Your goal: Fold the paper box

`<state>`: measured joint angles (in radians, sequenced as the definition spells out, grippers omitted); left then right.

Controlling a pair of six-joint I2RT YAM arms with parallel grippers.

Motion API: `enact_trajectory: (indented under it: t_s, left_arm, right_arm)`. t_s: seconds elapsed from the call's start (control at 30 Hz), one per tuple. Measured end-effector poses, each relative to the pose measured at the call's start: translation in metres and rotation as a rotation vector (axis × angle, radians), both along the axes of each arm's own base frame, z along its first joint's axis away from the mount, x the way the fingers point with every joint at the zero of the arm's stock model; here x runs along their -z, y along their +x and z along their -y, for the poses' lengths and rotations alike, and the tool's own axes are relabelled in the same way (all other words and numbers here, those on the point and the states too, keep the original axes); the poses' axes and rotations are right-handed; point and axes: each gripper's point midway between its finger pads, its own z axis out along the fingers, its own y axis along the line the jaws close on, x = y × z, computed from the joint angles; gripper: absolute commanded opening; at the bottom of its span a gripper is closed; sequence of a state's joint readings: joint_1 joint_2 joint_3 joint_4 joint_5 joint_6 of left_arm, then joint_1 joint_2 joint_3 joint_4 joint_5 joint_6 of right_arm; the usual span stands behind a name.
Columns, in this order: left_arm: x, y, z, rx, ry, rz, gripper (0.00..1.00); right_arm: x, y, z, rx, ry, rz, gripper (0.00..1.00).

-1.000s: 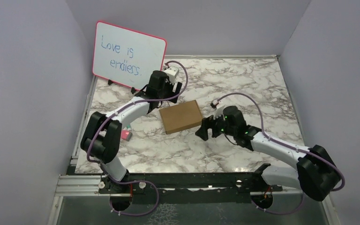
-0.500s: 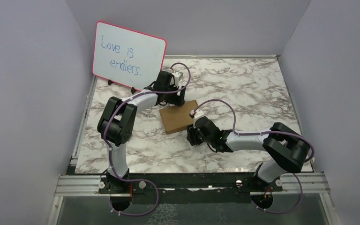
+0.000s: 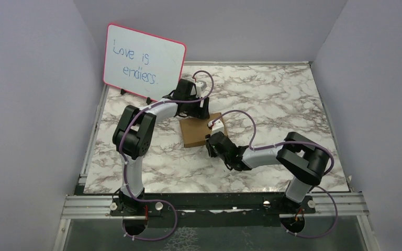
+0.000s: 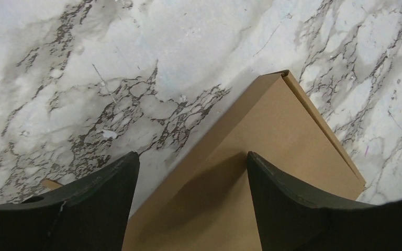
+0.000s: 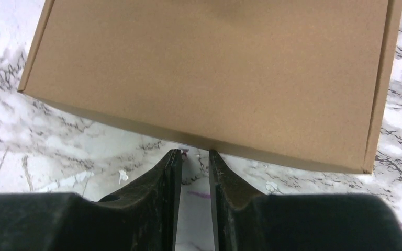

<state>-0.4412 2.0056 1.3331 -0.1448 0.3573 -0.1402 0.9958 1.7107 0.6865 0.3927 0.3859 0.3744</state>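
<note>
The paper box (image 3: 194,132) is a shallow, closed brown cardboard box lying flat on the marble table (image 3: 277,94). My left gripper (image 3: 203,111) hangs over its far edge. In the left wrist view the left gripper (image 4: 193,155) is open and straddles the edge of the box (image 4: 277,130), one finger over cardboard, the other over marble. My right gripper (image 3: 211,144) is low at the near side. In the right wrist view the right gripper (image 5: 195,152) has its tips against the near wall of the box (image 5: 214,68), with only a narrow gap and nothing between them.
A pink-framed whiteboard (image 3: 144,61) with handwriting stands at the back left. Grey walls close in the table on the left, back and right. The arms' metal mounting rail (image 3: 214,201) runs along the near edge.
My right gripper has slid left to the box's near edge and narrowed its jaws from wide to a slit. The left gripper came down over the box's far edge.
</note>
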Motion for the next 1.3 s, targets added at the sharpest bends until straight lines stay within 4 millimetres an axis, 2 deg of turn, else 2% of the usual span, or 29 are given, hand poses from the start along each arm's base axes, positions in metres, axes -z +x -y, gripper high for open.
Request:
enact_trajectory:
  t_s: [0.3,0.47,0.6,0.73,0.9,1.0,1.07,1.17,1.3]
  left_arm:
    - [0.001,-0.011,0.008,0.03,-0.057,-0.045,0.75]
    - [0.001,-0.015,0.006,0.029,-0.042,-0.051,0.78]
    - [-0.008,-0.012,-0.002,0.0,0.004,-0.029,0.81]
    - [-0.043,0.003,-0.013,-0.066,0.042,0.065,0.88]
    - [-0.126,0.015,-0.042,-0.195,0.038,0.269,0.91]
    - [-0.174,0.007,-0.075,-0.295,0.012,0.38,0.98]
    - [-0.191,-0.003,-0.102,-0.376,0.003,0.43,0.99]
    - [-0.205,-0.025,-0.146,-0.514,0.016,0.48,0.99]
    - [-0.215,-0.055,-0.181,-0.639,0.031,0.535,0.99]
  right_arm:
    - [-0.002,0.011,-0.002,0.076,0.038,0.044,0.28]
    - [-0.005,0.005,0.005,0.08,0.048,0.038,0.38]
    - [-0.024,0.002,0.01,0.084,0.066,0.04,0.47]
    - [-0.05,-0.002,0.015,0.083,0.094,0.053,0.6]
    - [-0.074,-0.001,0.031,0.087,0.077,0.08,0.74]
    - [-0.09,0.015,0.054,0.136,0.062,0.099,0.83]
    - [-0.101,0.03,0.074,0.193,0.061,0.114,0.89]
    - [-0.119,0.047,0.106,0.276,0.063,0.14,0.97]
    - [-0.149,0.057,0.145,0.369,0.071,0.178,1.0]
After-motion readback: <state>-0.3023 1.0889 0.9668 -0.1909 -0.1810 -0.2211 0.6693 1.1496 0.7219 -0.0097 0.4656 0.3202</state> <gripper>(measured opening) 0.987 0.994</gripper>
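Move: The closed paper box lies with its middle some 7 cm back from the left hand, level sideways and about 3 cm lower; that hand is at the box's far long edge. From the right hand, at the middle of the near long side, the box's middle is roughly 6 cm ahead, 1 cm left and about level in height. A thin cardboard strip lies about 5 cm left of the left hand, level fore and aft, and the whiteboard's bottom corner is 11 cm left and 2 cm ahead. The box gets a last small squeeze from its far and near long sides, the left hand easing about 1.5 cm back and the right about 1 cm forward. Both then come free and swing up and apart: the left rises some 20 cm and goes as far left, tipping its fingers up and turning counter-clockwise; the right climbs 15 cm, swings as far right and somewhat forward, turning about 20 degrees clockwise. Both grippers open wide, the right from mostly shut. ##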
